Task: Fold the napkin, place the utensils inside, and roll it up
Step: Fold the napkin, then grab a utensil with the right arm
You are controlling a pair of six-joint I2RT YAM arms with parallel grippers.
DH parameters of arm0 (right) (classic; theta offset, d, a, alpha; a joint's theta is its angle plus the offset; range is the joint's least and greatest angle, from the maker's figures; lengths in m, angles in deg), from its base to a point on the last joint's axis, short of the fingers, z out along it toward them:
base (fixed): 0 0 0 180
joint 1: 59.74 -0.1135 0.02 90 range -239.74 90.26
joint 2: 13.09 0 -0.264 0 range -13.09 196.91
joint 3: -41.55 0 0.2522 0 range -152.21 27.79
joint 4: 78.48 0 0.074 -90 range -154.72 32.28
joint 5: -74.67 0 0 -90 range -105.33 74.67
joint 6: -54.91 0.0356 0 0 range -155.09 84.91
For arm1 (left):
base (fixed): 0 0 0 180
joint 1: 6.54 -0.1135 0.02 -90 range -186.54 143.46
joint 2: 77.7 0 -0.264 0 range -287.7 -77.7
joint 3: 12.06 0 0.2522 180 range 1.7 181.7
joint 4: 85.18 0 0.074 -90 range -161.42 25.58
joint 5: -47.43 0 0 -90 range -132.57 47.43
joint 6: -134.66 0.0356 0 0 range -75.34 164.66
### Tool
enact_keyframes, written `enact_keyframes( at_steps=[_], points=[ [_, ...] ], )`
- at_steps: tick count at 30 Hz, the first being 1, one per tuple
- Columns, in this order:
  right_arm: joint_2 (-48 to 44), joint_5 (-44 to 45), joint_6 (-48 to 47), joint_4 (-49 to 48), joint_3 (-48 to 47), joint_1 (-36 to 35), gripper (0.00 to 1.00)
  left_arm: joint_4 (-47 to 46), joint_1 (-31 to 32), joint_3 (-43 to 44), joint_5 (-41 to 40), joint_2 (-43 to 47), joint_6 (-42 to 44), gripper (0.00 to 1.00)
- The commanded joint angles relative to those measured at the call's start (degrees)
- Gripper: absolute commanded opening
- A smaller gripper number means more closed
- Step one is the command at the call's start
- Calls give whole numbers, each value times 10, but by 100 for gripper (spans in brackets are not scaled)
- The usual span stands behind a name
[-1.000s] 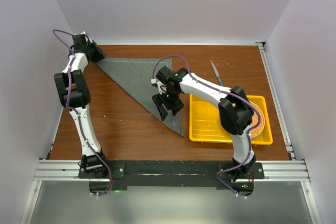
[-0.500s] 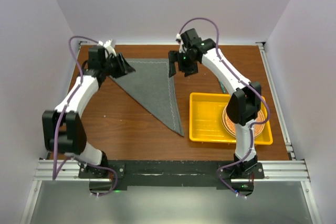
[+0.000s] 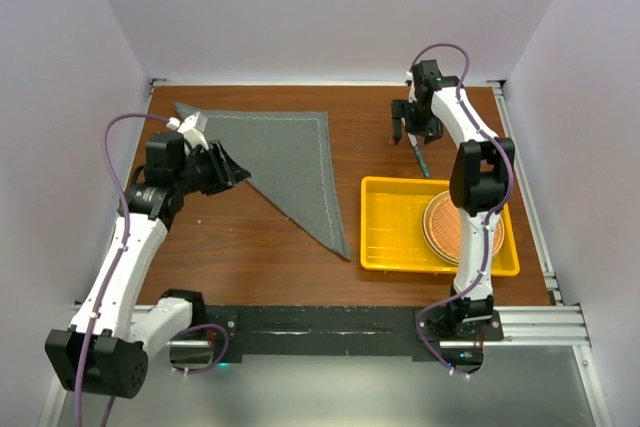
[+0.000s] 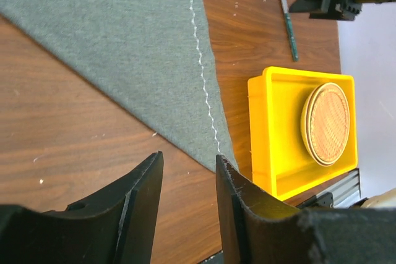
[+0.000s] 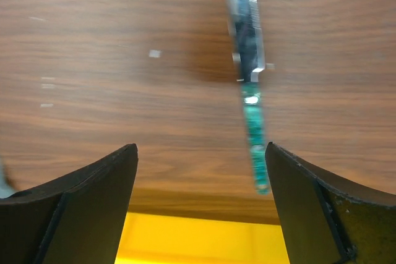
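Observation:
The napkin (image 3: 290,157) lies folded into a dark grey triangle on the far middle of the table, its stitched edge (image 4: 199,60) on the right side. My left gripper (image 3: 238,171) hovers at the triangle's left edge, open and empty (image 4: 189,159). One of the utensils (image 3: 421,160), a knife with a teal handle, lies on bare wood at the far right beyond the tray. My right gripper (image 3: 411,135) hangs over it, open wide, with the handle (image 5: 255,146) just inside the right finger. I see no other utensil.
A yellow tray (image 3: 392,232) sits at the near right, and a round woven orange-brown mat (image 3: 462,227) leans inside it. In the right wrist view the tray's rim (image 5: 198,245) lies just below the jaws. White walls close in the table on three sides.
The right arm left the napkin and swung to the far right over the knife, jaws widening. The left arm drew back from the far left corner to the triangle's left edge, jaws opening.

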Motion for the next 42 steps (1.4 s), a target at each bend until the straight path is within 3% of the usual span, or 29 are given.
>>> enact_keyframes(
  at_steps=[1, 6, 12, 18, 21, 22, 26, 30, 38, 42],
  points=[
    [0, 3, -68, -21, 5, 1, 84, 65, 5, 96, -33, -45, 0, 45],
    [41, -9, -94, -20, -9, 11, 77, 80, 44, 200, -51, -88, 19, 45],
    [42, -3, -100, -29, 25, 20, 72, 80, 78, 257, -82, -114, 42, 46],
    [28, -12, -99, -51, 88, 26, 60, 92, 97, 297, -118, -132, 65, 46],
    [29, -10, -98, -55, 99, 29, 38, 93, 97, 293, -123, -130, 64, 47],
    [32, -8, -99, -55, 97, 29, 25, 95, 97, 292, -124, -130, 64, 47],
    [51, -2, -102, -50, 69, 29, 16, 96, 97, 280, -126, -125, 58, 46],
    [62, 0, -106, -42, 16, 28, 0, 104, 96, 276, -123, -118, 51, 46],
    [-2, -9, -101, -55, -7, -11, 0, 115, 95, 231, -123, -72, -1, 46],
    [-9, -13, -108, -21, -72, -62, 0, 153, 94, 229, -164, -50, -31, 47]
  ],
)
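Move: The handle of the knife lies about 6 cm below the open right hand, some 2 cm back and 3 cm to its right. Also about 6 cm below that hand, the yellow tray's middle is some 20 cm back and 6 cm right, and the half-folded napkin's middle 32 cm left and 2 cm back. From the left hand the knife handle is roughly 19 cm ahead, 43 cm right and 20 cm lower. Down about 6 cm and slightly right goes the right hand onto the knife; its fingers shut from nearly wide open and pinch the handle, then it lifts a little and swings some 3 cm left towards the napkin. The empty left hand, clear of the cloth, rises about 8 cm, easing forward and then part of the way back. ##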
